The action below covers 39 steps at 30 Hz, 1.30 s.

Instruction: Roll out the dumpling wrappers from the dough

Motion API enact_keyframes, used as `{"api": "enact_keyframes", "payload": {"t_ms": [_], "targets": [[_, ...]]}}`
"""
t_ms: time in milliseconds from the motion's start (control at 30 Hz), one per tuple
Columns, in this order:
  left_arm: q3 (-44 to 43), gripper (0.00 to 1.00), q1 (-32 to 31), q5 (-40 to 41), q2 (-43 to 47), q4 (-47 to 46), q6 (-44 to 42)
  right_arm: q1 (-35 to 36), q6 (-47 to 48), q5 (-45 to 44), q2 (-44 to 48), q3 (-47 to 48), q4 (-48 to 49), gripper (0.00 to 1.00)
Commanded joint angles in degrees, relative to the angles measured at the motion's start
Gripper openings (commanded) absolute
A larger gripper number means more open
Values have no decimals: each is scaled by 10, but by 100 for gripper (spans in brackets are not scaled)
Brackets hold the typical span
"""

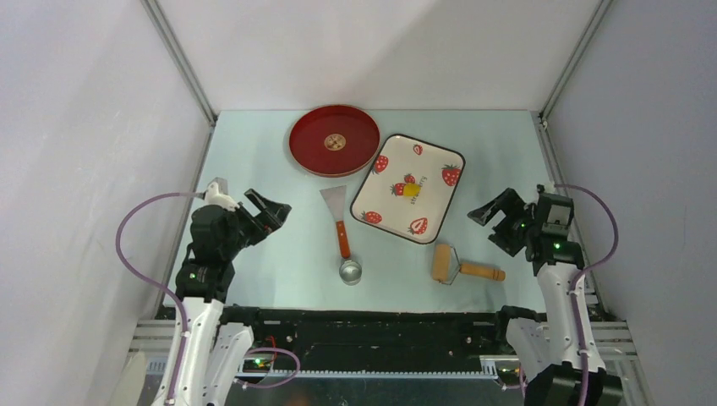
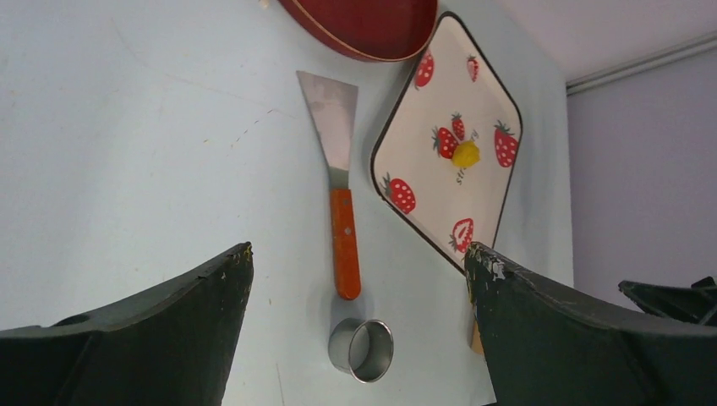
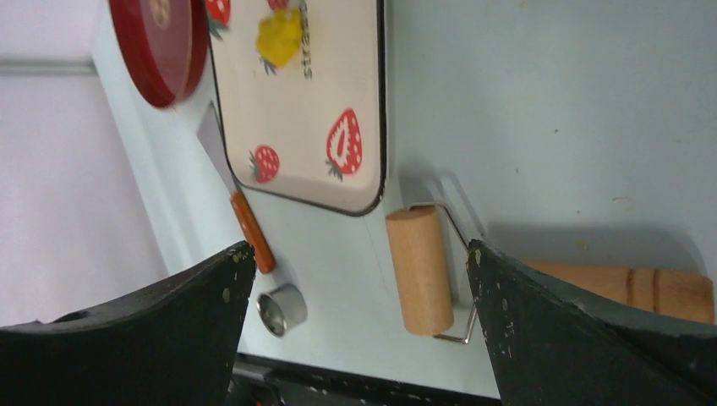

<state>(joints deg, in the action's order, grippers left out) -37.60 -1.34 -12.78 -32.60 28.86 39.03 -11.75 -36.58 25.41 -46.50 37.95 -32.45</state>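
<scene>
A small yellow lump of dough [image 1: 411,190] [image 2: 465,153] [image 3: 280,36] lies in the middle of the strawberry tray [image 1: 440,152] [image 2: 423,127] [image 3: 338,85]. No dumpling wrappers are in view. A wooden roller [image 1: 442,263] [image 3: 420,271] with a wire frame and wooden handle lies on the table near the tray's front corner. My left gripper [image 1: 272,213] [image 2: 358,258] hovers open at the left side of the table, nothing between its fingers. Over the right side my right gripper [image 1: 492,222] [image 3: 362,254] hangs open and empty, just right of the roller.
A red round tray [image 1: 334,139] [image 2: 372,25] [image 3: 156,51] sits at the back. A metal scraper with an orange handle [image 1: 339,222] [image 2: 342,245] [image 3: 245,222] lies left of the strawberry tray. A steel ring cutter [image 1: 350,271] [image 2: 363,349] [image 3: 281,309] rests at its handle end.
</scene>
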Motion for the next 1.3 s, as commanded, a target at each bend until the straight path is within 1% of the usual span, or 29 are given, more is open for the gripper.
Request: {"api": "enact_keyframes", "payload": {"t_ms": [0, 100, 133, 200, 300, 467, 500, 533, 567, 667, 700, 733, 867, 933, 967, 1000, 1100, 1200, 1267], "targets": [[-9, 98, 7, 37, -17, 23, 25, 68, 32, -65, -14, 15, -29, 100], [-13, 98, 7, 35, -30, 29, 46, 122, 36, -105, -33, 24, -33, 100], [-14, 98, 7, 24, -33, 30, 44, 150, 40, -123, -44, 30, -36, 100], [-17, 98, 7, 8, -45, 30, 28, 186, 50, -145, -62, 42, -42, 100], [-21, 99, 7, -17, -74, 31, 2, 233, 63, -165, -85, 53, -44, 100], [-35, 98, 4, -43, -120, 49, -11, 339, 52, -187, -148, 80, -33, 100], [-39, 98, 2, -44, -132, 60, -16, 372, 42, -187, -169, 85, -24, 100], [-52, 98, -4, -42, -138, 69, -24, 388, 35, -187, -182, 94, -19, 100], [-61, 98, -10, -28, -151, 90, -29, 419, 21, -185, -208, 99, -7, 100], [-120, 98, -49, 10, -172, 135, -56, 478, -13, -171, -267, 126, 34, 100], [-132, 98, -66, 28, -174, 150, -60, 504, -20, -161, -300, 140, 41, 100], [-156, 98, -72, 33, -175, 156, -65, 518, -33, -157, -316, 148, 53, 100], [-213, 99, -81, 18, -168, 168, -64, 581, -73, -92, -432, 201, 101, 91], [-238, 98, -81, 8, -165, 171, -63, 599, -93, -65, -478, 225, 121, 87], [-251, 98, -81, 5, -164, 172, -63, 602, -100, -57, -493, 241, 126, 82], [-256, 99, -81, -3, -160, 173, -63, 610, -111, -42, -520, 249, 131, 80], [-272, 98, -81, -10, -153, 175, -61, 620, -123, -24, -562, 278, 135, 67], [-275, 98, -80, -14, -143, 176, -62, 630, -130, -12, -597, 297, 135, 57], [-274, 98, -81, -16, -139, 178, -65, 634, -127, -17, -608, 306, 119, 54]]}}
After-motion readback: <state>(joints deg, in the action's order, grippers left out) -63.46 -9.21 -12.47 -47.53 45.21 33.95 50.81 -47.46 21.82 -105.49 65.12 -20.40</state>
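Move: The metal cup stands far to the right gripper's left, some 35 cm, about 8 cm back and 13 below. The roller tool lies close below the way there, its middle roughly 7 cm back and 3 left of the gripper; the spatula's middle is about 16 cm forward and 3 left of the cup, the strawberry tray's about 19 forward and 19 left of the gripper. From the left gripper the cup is about 17 cm right, 7 back and 18 below. Sweep the right gripper left about 32 cm to the metal cup, across above the roller tool, sinking some 11 cm and drawing back 7. Swing it counter-clockwise about 50 degrees on the way, tip it further down, and narrow the wide-open fingers to just over half near the rim. Dip the left gripper 6 cm, then raise it well above its start, easing right, fingers still open. ##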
